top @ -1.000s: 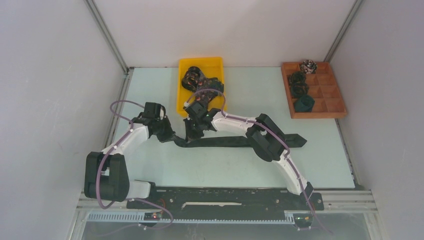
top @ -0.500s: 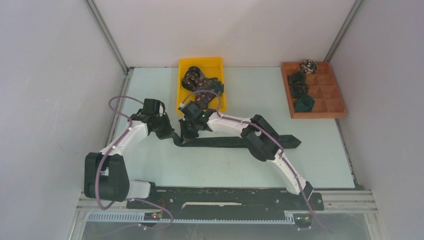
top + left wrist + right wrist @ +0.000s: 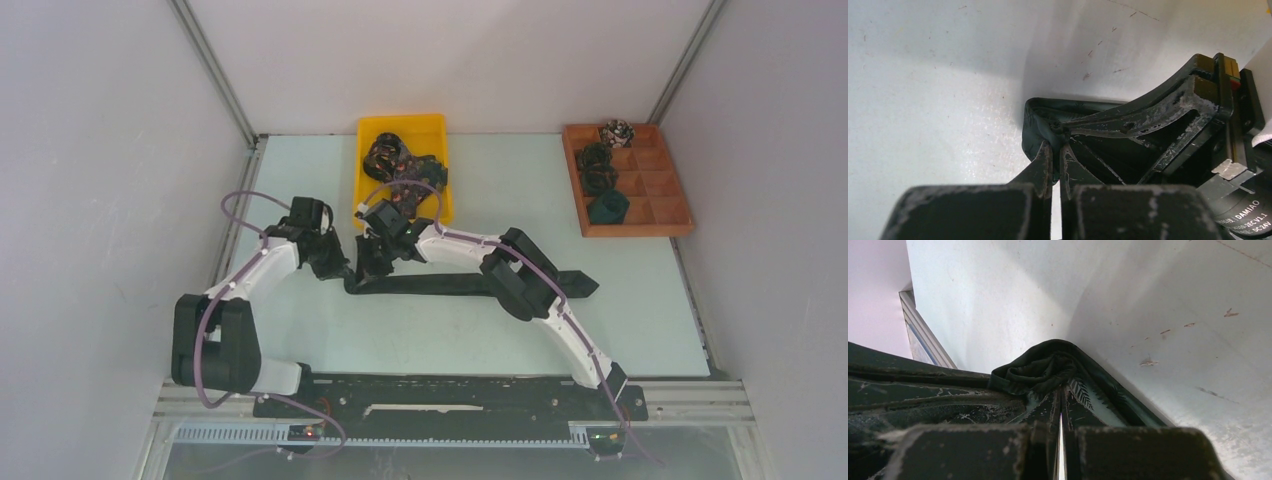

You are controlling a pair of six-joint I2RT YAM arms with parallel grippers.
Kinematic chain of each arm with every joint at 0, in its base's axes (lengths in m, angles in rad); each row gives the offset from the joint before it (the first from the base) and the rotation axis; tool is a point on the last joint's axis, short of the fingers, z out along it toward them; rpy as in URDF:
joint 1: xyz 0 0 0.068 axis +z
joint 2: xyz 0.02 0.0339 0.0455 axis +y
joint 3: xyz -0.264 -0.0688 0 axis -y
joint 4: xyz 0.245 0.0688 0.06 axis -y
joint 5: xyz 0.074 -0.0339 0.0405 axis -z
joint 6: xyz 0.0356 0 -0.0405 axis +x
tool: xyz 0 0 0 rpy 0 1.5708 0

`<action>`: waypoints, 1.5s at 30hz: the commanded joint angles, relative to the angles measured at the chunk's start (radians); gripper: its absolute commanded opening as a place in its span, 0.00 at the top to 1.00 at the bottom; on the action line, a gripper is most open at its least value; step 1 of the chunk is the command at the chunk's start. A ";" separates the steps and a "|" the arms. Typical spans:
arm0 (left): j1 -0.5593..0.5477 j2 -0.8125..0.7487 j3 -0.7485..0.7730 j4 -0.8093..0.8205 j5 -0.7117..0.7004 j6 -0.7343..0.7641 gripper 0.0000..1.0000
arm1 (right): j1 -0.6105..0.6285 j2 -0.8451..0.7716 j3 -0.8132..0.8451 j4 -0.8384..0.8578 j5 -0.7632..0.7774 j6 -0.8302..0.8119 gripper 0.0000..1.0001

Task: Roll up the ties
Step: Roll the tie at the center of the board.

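Note:
A long dark tie [image 3: 440,284] lies flat across the middle of the table, its pointed end to the right. My left gripper [image 3: 343,272] and right gripper [image 3: 372,268] meet at its left end, both shut on the fabric. In the left wrist view my left gripper [image 3: 1058,147] pinches a dark green fold of the tie [image 3: 1035,125], with the right gripper's finger [image 3: 1148,115] just beyond. In the right wrist view my right gripper [image 3: 1061,395] clamps the bunched tie end [image 3: 1038,367], which has a pale leaf pattern.
A yellow bin [image 3: 400,119] behind the grippers holds a heap of loose ties [image 3: 400,165]. A wooden compartment tray [image 3: 640,229] at the back right holds rolled ties [image 3: 600,180]. The left wall rail [image 3: 235,220] runs close to the left arm.
The right gripper has shifted a little to the left, dragging the tie with it. Its pointed right end has slid leftward along the table.

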State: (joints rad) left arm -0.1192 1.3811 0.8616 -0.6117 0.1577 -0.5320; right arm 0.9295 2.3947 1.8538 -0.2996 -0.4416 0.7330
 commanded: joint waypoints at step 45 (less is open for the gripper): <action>-0.146 0.067 -0.051 0.198 0.061 -0.038 0.57 | -0.096 -0.298 -0.315 0.108 0.031 -0.010 1.00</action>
State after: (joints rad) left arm -0.2588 1.4864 0.8425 -0.4866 0.1692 -0.5598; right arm 0.8310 2.1593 1.5261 -0.2001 -0.4263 0.7406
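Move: The left hand's shut fingers grip the folded end of the tie, its middle about 2 cm below them and level otherwise; bare strip for it to be laid on lies some 4 cm to the right and 5 cm below. The right hand's closed tips stand in that fold, whose middle is about 1 cm to the left and 1 cm below them. The yellow bin's middle is roughly 24 cm ahead and 9 cm right of the right hand. Still pinching the tie's flap, the left hand carries it some 4 cm right and about 2 cm down onto the strip, then opens its fingers partway and lets go. The right hand, kept shut, first sinks over 1 cm in the fold while easing right, then draws out about 7 cm to the right, rising some 3 cm and edging forward. ##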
